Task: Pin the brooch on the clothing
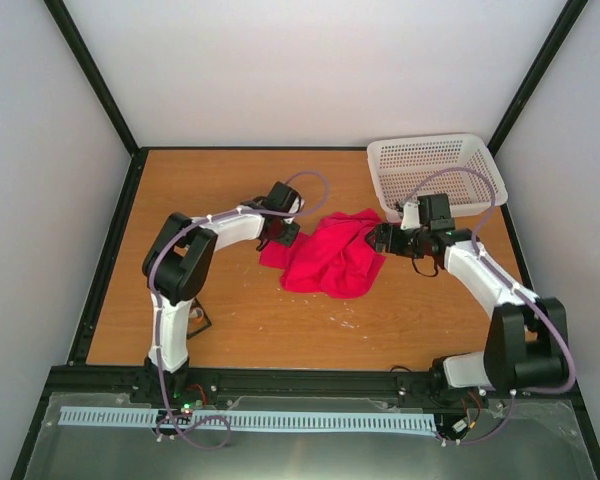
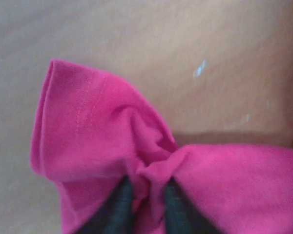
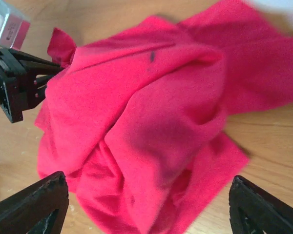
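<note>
The clothing (image 1: 328, 258), a crimson-red T-shirt, lies crumpled in a heap on the wooden table (image 1: 230, 310). My left gripper (image 1: 280, 233) is at the shirt's left edge. In the left wrist view it (image 2: 147, 197) is shut on a bunched fold of the red cloth (image 2: 97, 126), which fills the gap between its dark fingers (image 2: 118, 207). My right gripper (image 1: 382, 239) is at the shirt's right edge. It (image 3: 149, 207) stands wide open, with the heap (image 3: 151, 122) ahead of its fingertips (image 3: 41, 202). The brooch is out of view.
A white perforated basket (image 1: 435, 170) stands at the back right, just behind the right arm. A small black object (image 1: 201, 321) lies by the left arm's lower link. Black rails border the table. A tiny dark speck (image 3: 152, 56) marks the cloth.
</note>
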Controlling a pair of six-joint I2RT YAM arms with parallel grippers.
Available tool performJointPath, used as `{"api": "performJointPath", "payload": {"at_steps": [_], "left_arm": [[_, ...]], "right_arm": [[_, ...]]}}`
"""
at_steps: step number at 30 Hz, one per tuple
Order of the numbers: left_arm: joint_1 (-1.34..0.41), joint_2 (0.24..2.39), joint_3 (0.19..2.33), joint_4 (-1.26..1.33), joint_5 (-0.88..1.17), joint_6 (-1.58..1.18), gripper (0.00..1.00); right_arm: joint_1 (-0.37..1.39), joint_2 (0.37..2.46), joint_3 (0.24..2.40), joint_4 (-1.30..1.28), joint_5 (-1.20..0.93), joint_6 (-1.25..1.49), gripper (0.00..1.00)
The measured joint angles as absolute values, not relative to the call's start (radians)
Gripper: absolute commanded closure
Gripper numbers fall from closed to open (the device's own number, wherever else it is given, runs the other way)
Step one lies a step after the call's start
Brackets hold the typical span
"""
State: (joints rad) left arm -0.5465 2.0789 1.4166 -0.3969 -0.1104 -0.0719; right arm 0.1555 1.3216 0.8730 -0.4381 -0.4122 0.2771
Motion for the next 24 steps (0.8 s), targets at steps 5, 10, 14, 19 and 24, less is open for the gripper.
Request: {"api": "performJointPath", "payload": {"at_steps": [5,10,14,19,24], "left_arm": [[-0.515,1.942,1.291,-0.415,-0.055,-0.088,0.99],[-0.481,1.705,1.263,-0.43,-0.022,-0.096,0.99],[-0.466,1.497,1.263,-0.426,-0.027,-0.115,0.99],[-0.461,1.32,1.249,-0.429,-0.101,-0.139,0.99],[-0.455,1.157,1.179,-0.473,-0.167,-0.224,0.99]], "right_arm": [[0.156,1.489,0.871,-0.363,-0.577,0.29,0.2],[0.165,1.656,0.897,-0.266,-0.716,0.332,0.97],[0.186,1.71,0.92,-0.224,-0.764,0.347,0.98],[0.236,1.603,0.902,-0.322,-0.736,0.342,0.97],[0.349,1.216,0.727,-0.493,-0.686,0.403,0.97]]}}
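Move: The clothing's left end is right at the left hand's fingertips, on the table; its middle lies about 9 cm to the right and 5 cm back, and the black-framed brooch case some 21 cm left and 18 cm back. From the right hand, open above the clothing's right side, the middle of the clothing is roughly 9 cm left, 2 cm ahead and 9 cm below. The white basket stands about 17 cm ahead, 12 cm right and 8 cm lower. Up and away goes the left hand once its half-closed fingers shut on the clothing's left end, rising nearly 30 cm while drawing left and back and tilting its fingertips up some 30 degrees. The right hand first swings left and about 6 cm down into the clothing, pinches it on the right side, then pulls it back about 11 cm, rising slightly. ##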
